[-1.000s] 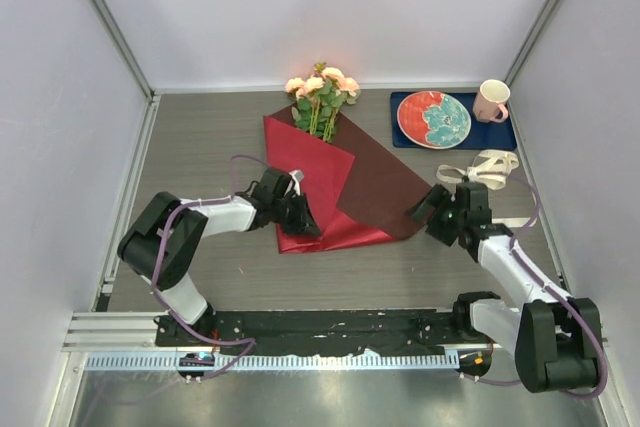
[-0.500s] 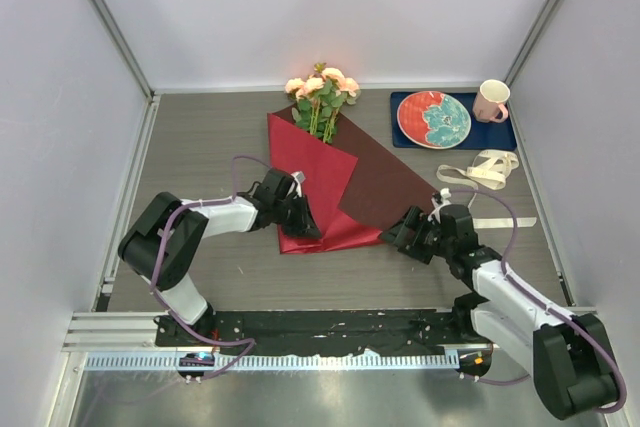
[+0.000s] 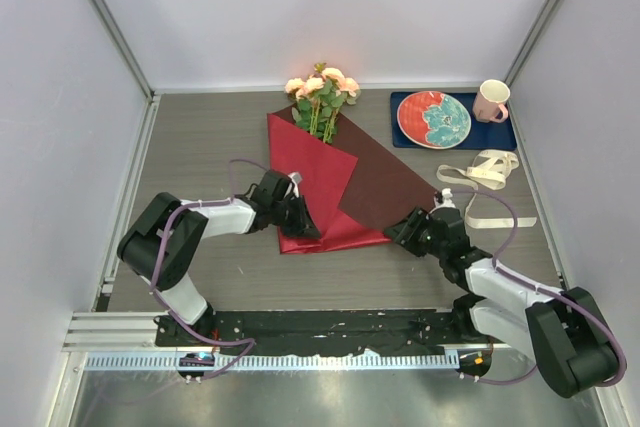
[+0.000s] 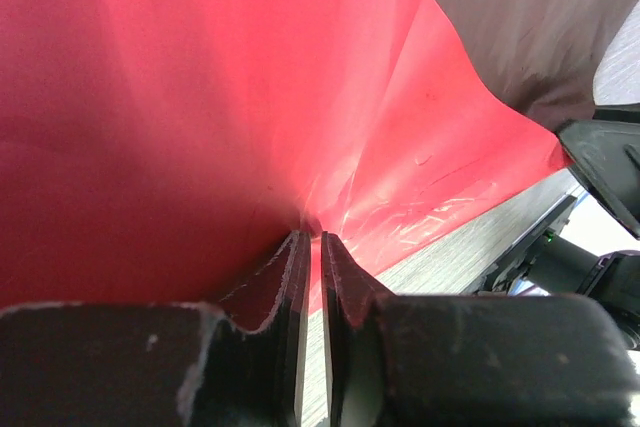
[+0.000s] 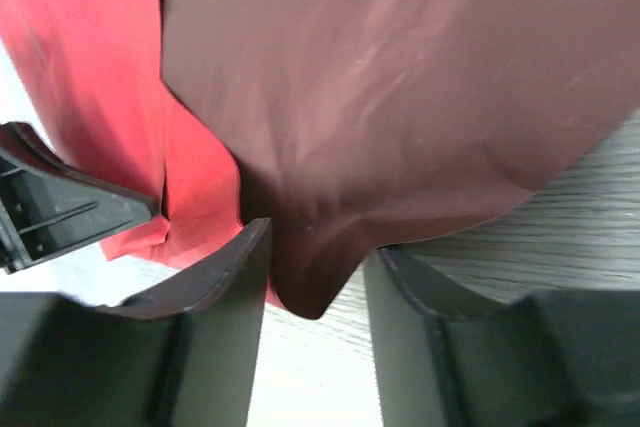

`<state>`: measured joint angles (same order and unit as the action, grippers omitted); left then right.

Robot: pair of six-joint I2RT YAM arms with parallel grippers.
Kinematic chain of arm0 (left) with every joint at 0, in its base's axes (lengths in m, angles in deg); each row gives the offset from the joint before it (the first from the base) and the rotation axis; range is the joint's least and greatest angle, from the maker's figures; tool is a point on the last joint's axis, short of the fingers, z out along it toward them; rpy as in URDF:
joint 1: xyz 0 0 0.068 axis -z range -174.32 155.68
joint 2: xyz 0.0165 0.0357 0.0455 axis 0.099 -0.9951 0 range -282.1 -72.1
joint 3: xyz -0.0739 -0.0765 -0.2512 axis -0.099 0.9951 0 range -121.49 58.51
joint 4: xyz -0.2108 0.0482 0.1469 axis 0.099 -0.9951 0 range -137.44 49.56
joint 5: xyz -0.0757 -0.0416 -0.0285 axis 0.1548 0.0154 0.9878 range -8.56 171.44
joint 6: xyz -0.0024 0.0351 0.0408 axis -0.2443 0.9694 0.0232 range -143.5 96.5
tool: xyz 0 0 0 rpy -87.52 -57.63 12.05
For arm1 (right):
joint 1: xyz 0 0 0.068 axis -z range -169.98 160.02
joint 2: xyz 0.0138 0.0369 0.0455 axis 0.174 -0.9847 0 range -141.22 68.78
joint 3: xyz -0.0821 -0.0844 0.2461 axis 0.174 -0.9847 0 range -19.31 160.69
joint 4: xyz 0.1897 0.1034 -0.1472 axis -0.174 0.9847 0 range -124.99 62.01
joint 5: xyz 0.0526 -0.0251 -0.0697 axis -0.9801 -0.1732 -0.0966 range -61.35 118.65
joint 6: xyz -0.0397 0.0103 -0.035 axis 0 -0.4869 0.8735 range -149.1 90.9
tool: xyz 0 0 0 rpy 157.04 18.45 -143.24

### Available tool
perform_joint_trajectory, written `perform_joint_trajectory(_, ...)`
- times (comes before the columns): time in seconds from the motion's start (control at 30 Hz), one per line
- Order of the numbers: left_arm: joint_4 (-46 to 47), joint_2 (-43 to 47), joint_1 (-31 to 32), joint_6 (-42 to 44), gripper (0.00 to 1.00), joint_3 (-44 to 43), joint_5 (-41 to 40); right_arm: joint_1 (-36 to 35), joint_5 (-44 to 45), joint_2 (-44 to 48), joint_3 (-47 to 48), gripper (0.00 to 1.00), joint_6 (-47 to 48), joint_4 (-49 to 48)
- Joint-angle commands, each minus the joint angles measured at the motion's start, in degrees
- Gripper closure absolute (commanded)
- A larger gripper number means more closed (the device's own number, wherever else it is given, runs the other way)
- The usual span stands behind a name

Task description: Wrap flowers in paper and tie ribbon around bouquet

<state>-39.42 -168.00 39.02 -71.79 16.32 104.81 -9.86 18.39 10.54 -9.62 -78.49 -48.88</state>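
Note:
The peach-pink flowers (image 3: 320,90) lie at the back with their stems under the paper (image 3: 322,179). A bright red fold of the paper covers the stems, and a maroon flap (image 3: 385,182) spreads to the right. My left gripper (image 3: 301,224) is shut on the red fold's near left edge; in the left wrist view its jaws (image 4: 310,239) pinch the red sheet (image 4: 200,97). My right gripper (image 3: 408,232) stands open at the maroon flap's near corner. That corner (image 5: 305,292) hangs between the jaws (image 5: 318,247). The cream ribbon (image 3: 484,171) lies loose to the right.
A red and teal plate (image 3: 433,119) sits on a dark blue mat (image 3: 502,136) at the back right, with a pink mug (image 3: 491,100) beside it. White walls close in three sides. A metal rail (image 3: 300,347) runs along the near edge.
My right gripper has swung left, away from the ribbon, to the paper's near right corner, and its jaws have narrowed around that corner. The left gripper has stayed in place on the red fold.

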Motion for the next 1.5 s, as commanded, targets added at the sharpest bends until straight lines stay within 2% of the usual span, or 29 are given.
perform_joint_trajectory(0.0, 0.56, -1.75, -0.64, 0.74, 0.86, 2.20, -6.41, -0.25, 4.11, 1.19, -1.25, 0.67, 0.17, -2.28)
perform_joint_trajectory(0.07, 0.83, -1.84, -0.73, 0.31, 0.86, 2.55, -6.59, -0.60, 3.41, 2.07, -1.17, 0.81, -0.01, -2.20)
perform_joint_trajectory(0.1, 1.26, -1.92, -0.82, 0.22, 0.85, 2.64, -6.76, -1.38, 3.32, 3.55, -0.91, 0.92, 0.08, -1.93)
perform_joint_trajectory(0.17, 1.53, -2.19, -0.82, -0.05, 0.85, 2.91, -7.20, -2.61, 3.93, 5.67, -0.03, 1.00, 0.52, 0.08)
perform_joint_trajectory(0.3, 2.93, -3.15, -1.00, -0.57, 0.86, 3.78, -7.82, -9.54, 7.27, 11.03, 6.10, 1.00, 2.36, 4.83)
perform_joint_trajectory(0.4, 4.25, -3.16, -1.09, -0.92, 0.86, 4.75, -8.00, -13.86, 9.73, 10.00, 12.16, 1.00, 4.99, 6.59)
perform_joint_trajectory(0.5, 4.52, -3.16, -1.17, -1.01, 0.86, 4.93, -8.17, -19.22, 9.56, 2.63, 19.28, 1.00, 7.88, 5.72)
perform_joint_trajectory(0.57, 4.52, -3.07, -1.17, -1.19, 0.87, 5.19, -8.35, -22.91, 9.73, -5.72, 23.07, 1.00, 9.74, 4.49)
perform_joint_trajectory(0.67, 4.78, -2.02, -1.17, -1.45, 0.87, 5.54, -8.43, -26.07, 9.82, -16.94, 32.82, 1.00, 11.94, 8.34)
perform_joint_trajectory(0.7, 4.87, -1.23, -1.17, -1.45, 0.87, 5.89, -8.61, -26.52, 9.47, -19.69, 37.54, 1.00, 13.25, 9.57)
perform_joint_trajectory(0.8, 5.14, -0.35, -1.17, -1.37, 0.87, 6.42, -8.26, -27.41, 8.86, -25.60, 43.20, 1.00, 14.14, 15.02)
perform_joint_trajectory(1.03, 8.91, 0.71, -1.17, -1.37, 0.86, 8.88, -7.29, -27.32, 7.36, -27.54, 46.55, 1.00, 14.23, 15.91)
perform_joint_trajectory(1.2, 15.85, 2.64, -1.17, -1.63, 0.82, 11.87, -5.01, -27.23, 4.29, -30.61, 51.47, 1.00, 14.76, 18.72)
perform_joint_trajectory(1.47, 17.00, 7.91, -1.17, -6.02, 0.82, 13.36, -5.18, -26.79, -0.55, -38.69, 59.03, 0.97, 15.99, 23.82)
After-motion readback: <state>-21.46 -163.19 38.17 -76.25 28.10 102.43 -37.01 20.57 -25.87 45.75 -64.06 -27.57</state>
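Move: The loose near right corner of the paper is already between my open right fingers, practically at the hand point. The creased near edge of the red flap lies about 16 cm to their left and level with them. The flowers are some 28 cm ahead and 16 cm left, the ribbon roughly 11 cm ahead and 21 cm right. From my left hand, resting at that crease, the paper corner is about 16 cm to the right. I shut my right fingers on the paper corner, lift it about 12 cm and sweep it some 22 cm left and slightly forward, over the stems' side of the sheet to above my left hand, turning the wrist about 30 degrees counter-clockwise. My left hand stays at the crease with its fingers nearly shut, keeping the first fold down, and tilts only slightly. ##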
